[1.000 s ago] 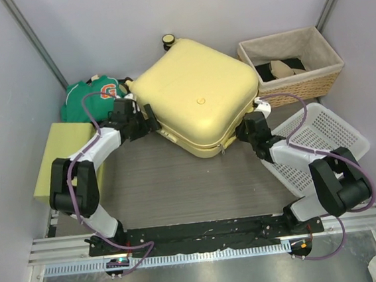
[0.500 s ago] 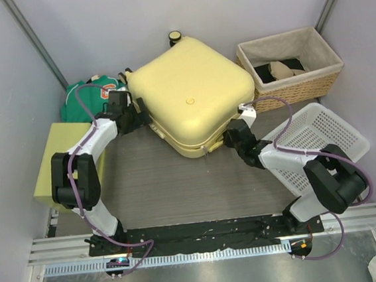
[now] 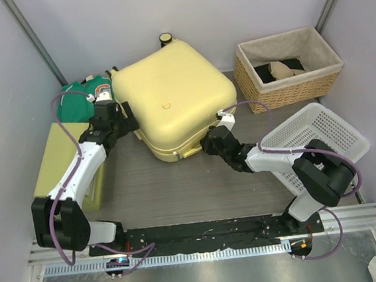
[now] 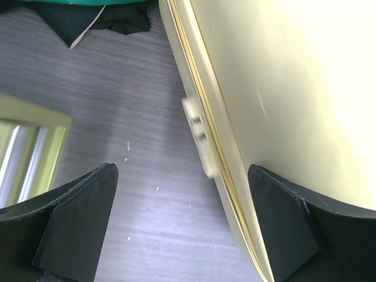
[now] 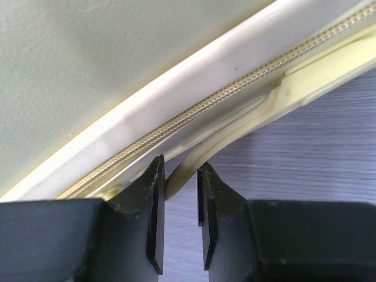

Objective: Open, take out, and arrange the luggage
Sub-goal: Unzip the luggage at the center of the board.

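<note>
The luggage (image 3: 168,106), a pale yellow hard-shell suitcase, lies flat and zipped at the middle of the table, with one black wheel (image 3: 165,39) at its far edge. My left gripper (image 3: 123,122) stands open at its left side. In the left wrist view (image 4: 182,170) one finger lies against the shell (image 4: 282,88) and the other hangs over the table. My right gripper (image 3: 209,143) is at the near right edge. Its narrow jaws (image 5: 179,167) are shut on the pale handle strap (image 5: 235,132) below the zip (image 5: 205,106).
A wicker basket (image 3: 287,65) with clothes stands at the back right. A white plastic basket (image 3: 318,138) sits tilted beside my right arm. A yellow-green box (image 3: 60,163) lies at the left, and green clothing (image 3: 77,101) lies behind it.
The luggage has slid left and turned, and both grippers have moved left with it. My left gripper has opened wider.
</note>
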Robot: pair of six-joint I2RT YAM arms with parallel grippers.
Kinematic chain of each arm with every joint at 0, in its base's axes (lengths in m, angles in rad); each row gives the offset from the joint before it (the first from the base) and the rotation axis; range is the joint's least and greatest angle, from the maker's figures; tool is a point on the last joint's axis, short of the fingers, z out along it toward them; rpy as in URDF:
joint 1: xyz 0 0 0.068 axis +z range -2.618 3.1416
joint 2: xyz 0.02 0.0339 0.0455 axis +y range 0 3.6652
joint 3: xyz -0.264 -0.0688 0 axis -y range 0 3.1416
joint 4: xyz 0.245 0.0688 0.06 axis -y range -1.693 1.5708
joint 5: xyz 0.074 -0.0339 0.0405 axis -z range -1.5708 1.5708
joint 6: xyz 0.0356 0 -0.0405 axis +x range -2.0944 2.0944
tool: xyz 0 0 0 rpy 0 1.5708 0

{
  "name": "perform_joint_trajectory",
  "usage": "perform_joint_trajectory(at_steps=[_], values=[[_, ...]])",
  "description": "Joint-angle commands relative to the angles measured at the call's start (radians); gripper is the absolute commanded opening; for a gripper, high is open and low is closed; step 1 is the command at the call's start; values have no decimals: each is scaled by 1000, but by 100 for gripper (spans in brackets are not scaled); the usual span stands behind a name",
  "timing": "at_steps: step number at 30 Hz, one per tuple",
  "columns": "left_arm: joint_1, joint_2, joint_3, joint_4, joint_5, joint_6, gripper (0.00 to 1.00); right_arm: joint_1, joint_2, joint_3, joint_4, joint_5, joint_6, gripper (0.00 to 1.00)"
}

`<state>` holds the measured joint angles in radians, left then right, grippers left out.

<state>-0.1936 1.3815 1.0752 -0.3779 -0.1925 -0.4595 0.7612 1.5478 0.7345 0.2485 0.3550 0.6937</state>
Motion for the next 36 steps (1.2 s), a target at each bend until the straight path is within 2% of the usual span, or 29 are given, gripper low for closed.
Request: perform_joint_trajectory(at_steps=[1, 3, 6, 7, 9, 10, 13, 16, 17, 18, 19, 21, 25, 30, 36], values=[[-33, -105, -76, 88, 47, -19, 100, 104, 55, 46, 129, -387, -19, 3], [-33, -102, -86, 76, 45, -16, 100, 104, 25, 49, 98, -364, -28, 8], [-32, -73, -77, 59, 42, -18, 100, 104, -58, 49, 35, -292, -66, 35], [-32, -67, -78, 62, 41, -21, 100, 104, -83, 40, 20, -274, -82, 49], [-27, -67, -81, 85, 47, -34, 100, 102, -180, 20, -11, -232, -133, 58], [-26, -70, -86, 94, 56, -50, 100, 102, -214, -4, -18, -223, -152, 67], [-17, -76, -98, 134, 87, -67, 100, 104, -364, -29, -58, -170, -230, 75], [-7, -44, -83, 128, 90, -67, 100, 75, -454, 32, -176, -102, -298, 83], [3, -33, -78, 122, 93, -67, 100, 50, -462, 58, -195, -108, -302, 84], [6, -10, -74, 119, 103, -68, 100, 20, -465, 110, -205, -192, -304, 85], [11, -3, -73, 122, 108, -70, 100, -79, -460, 138, -210, -258, -307, 85], [17, 17, -73, 143, 123, -77, 100, -178, -408, 233, -209, -441, -309, 85], [22, 68, -32, 152, 139, -79, 100, -363, -240, 416, -213, -604, -391, 88], [20, 126, 25, 146, 149, -71, 100, -490, 56, 670, -207, -792, -442, 88], [22, 208, 57, 178, 177, -74, 100, -577, 288, 822, -164, -991, -425, 88]])
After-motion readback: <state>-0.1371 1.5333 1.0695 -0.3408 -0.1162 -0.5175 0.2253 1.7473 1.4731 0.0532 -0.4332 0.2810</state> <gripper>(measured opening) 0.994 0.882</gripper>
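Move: The right hand still grips the luggage's handle; the luggage's far right edge, where it heads, lies about 12 cm ahead, 8 cm right and 8 cm above. The basket is some 18 cm ahead and 25 cm right. For the left hand, the luggage's left seam lies about 2 cm ahead, 3 cm right and 7 cm below; the green bag is about 7 cm ahead and 14 cm left. Right lets go of the handle, rises about 20 cm and forward over the luggage; left sinks 5 cm. ##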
